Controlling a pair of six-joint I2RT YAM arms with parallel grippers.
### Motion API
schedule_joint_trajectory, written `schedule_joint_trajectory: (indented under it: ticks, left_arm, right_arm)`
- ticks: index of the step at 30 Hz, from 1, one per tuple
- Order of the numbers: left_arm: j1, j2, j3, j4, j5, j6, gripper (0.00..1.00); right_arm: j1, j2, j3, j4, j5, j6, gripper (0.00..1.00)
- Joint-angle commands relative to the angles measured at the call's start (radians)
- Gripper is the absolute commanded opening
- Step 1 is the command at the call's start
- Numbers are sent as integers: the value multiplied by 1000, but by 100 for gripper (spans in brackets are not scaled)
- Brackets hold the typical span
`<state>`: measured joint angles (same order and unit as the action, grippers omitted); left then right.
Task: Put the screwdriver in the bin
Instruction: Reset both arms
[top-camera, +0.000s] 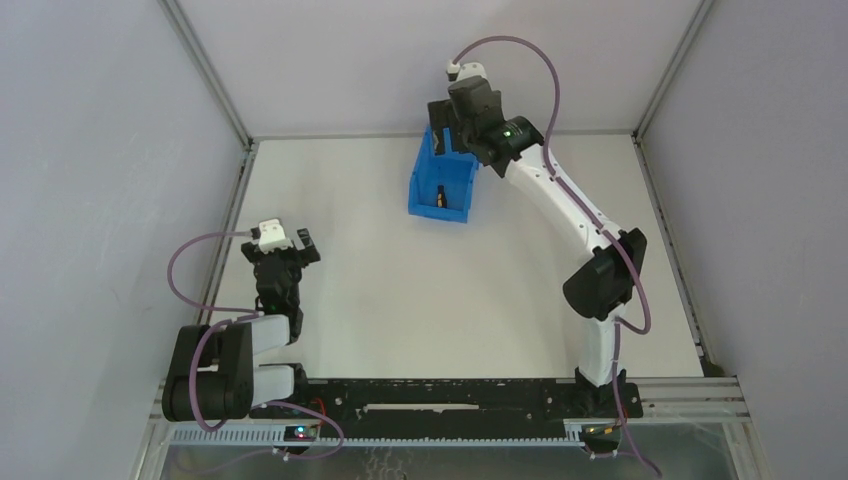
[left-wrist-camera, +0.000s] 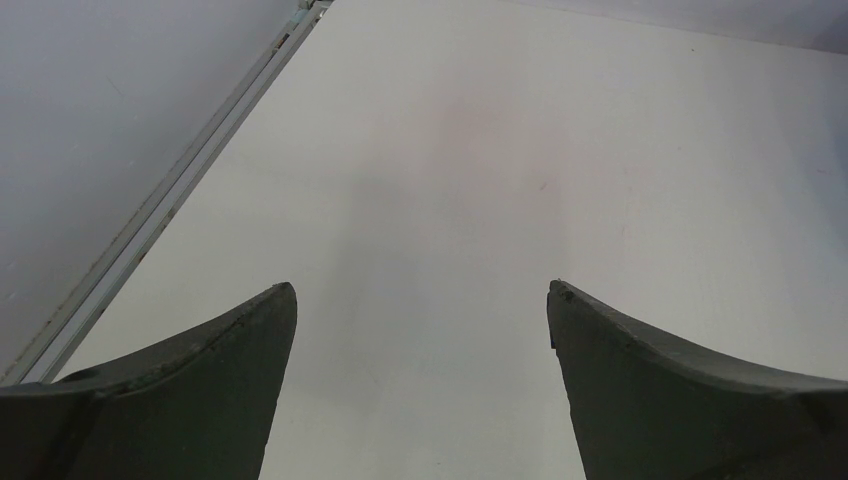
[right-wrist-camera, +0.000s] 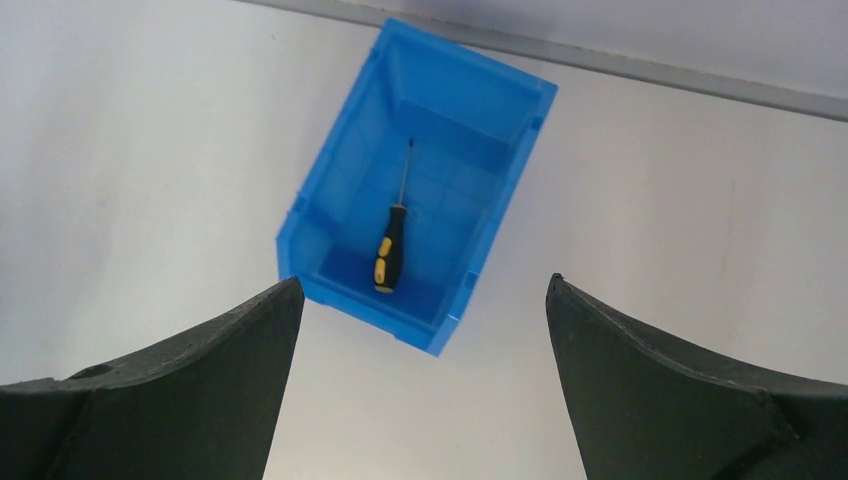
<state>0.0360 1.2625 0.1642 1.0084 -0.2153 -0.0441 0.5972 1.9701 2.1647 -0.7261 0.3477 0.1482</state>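
The screwdriver (right-wrist-camera: 391, 245) lies flat on the floor of the blue bin (right-wrist-camera: 340, 170), black and yellow handle toward the low front lip, thin shaft pointing to the back wall. In the top view the bin (top-camera: 428, 175) stands at the back middle of the table, and the screwdriver (top-camera: 440, 197) shows as a small dark mark inside. My right gripper (right-wrist-camera: 420, 290) hangs open high above the bin, nothing between its fingers; in the top view the right gripper (top-camera: 447, 133) covers the bin's far end. My left gripper (left-wrist-camera: 420, 295) is open over bare table at the middle of the left (top-camera: 292, 245) side.
White table (top-camera: 400, 300) inside a walled enclosure with metal rails along its left, back and right edges. The arms' base bar (top-camera: 440, 395) runs along the near edge. The right arm's elbow (top-camera: 603, 280) juts over the table's right side.
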Motion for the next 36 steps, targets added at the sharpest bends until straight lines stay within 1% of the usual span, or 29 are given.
schedule_joint_trajectory:
  ticks: [1,6,11,15,21,25,30,36]
  left_arm:
    - [5,-6,32,35,-12,20,100]
    - [5,-6,33,34,-12,20,100]
    - [5,-6,33,35,-12,20,100]
    - [5,-6,32,35,-12,20,100]
    - [6,-6,32,35,-12,20,100]
    - [5,-6,33,35,-13,20,100]
    - [4,-6,33,35,-12,20,100]
    - [5,-6,34,35,-12,20,100]
  right_arm:
    - [-27,-105,-63,-13,21,-55,100]
    - [-107,-208,-186,-5,-65,-55,100]
    - [-207,-368,-366,51,-148,-65,100]
    - [-302,-468,-461,60,-210,-77,100]
    - [-478,-579,-556,49,-322,-83,100]
    - [-572,-611,-585,35,-394,-107,100]
    - [-591,-609,-604,29,-396,-146,100]
    - [-591,-612,-636,45,-406,-147,100]
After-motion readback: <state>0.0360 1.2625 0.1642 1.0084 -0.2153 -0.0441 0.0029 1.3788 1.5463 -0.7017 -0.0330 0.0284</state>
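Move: My right hand is open and empty, high over the near end of the blue bin. The bin's middle lies about 9 cm ahead, 2 cm left and some 26 cm below. The screwdriver already lies inside, roughly 7 cm ahead, 3 cm left and 28 cm down. From my left hand, which is resting near its own base, the bin is about 22 cm ahead, 32 cm right and 7 cm below. I swing my right hand away from the bin, about 25 cm to the right and some 8 cm back, out over the bare table on that side. It stays near its starting height, with only a slight dip and then a slight rise along the way. The wrist yaws roughly 10 degrees clockwise, the fingers stay wide open, and nothing is touched at either end. ##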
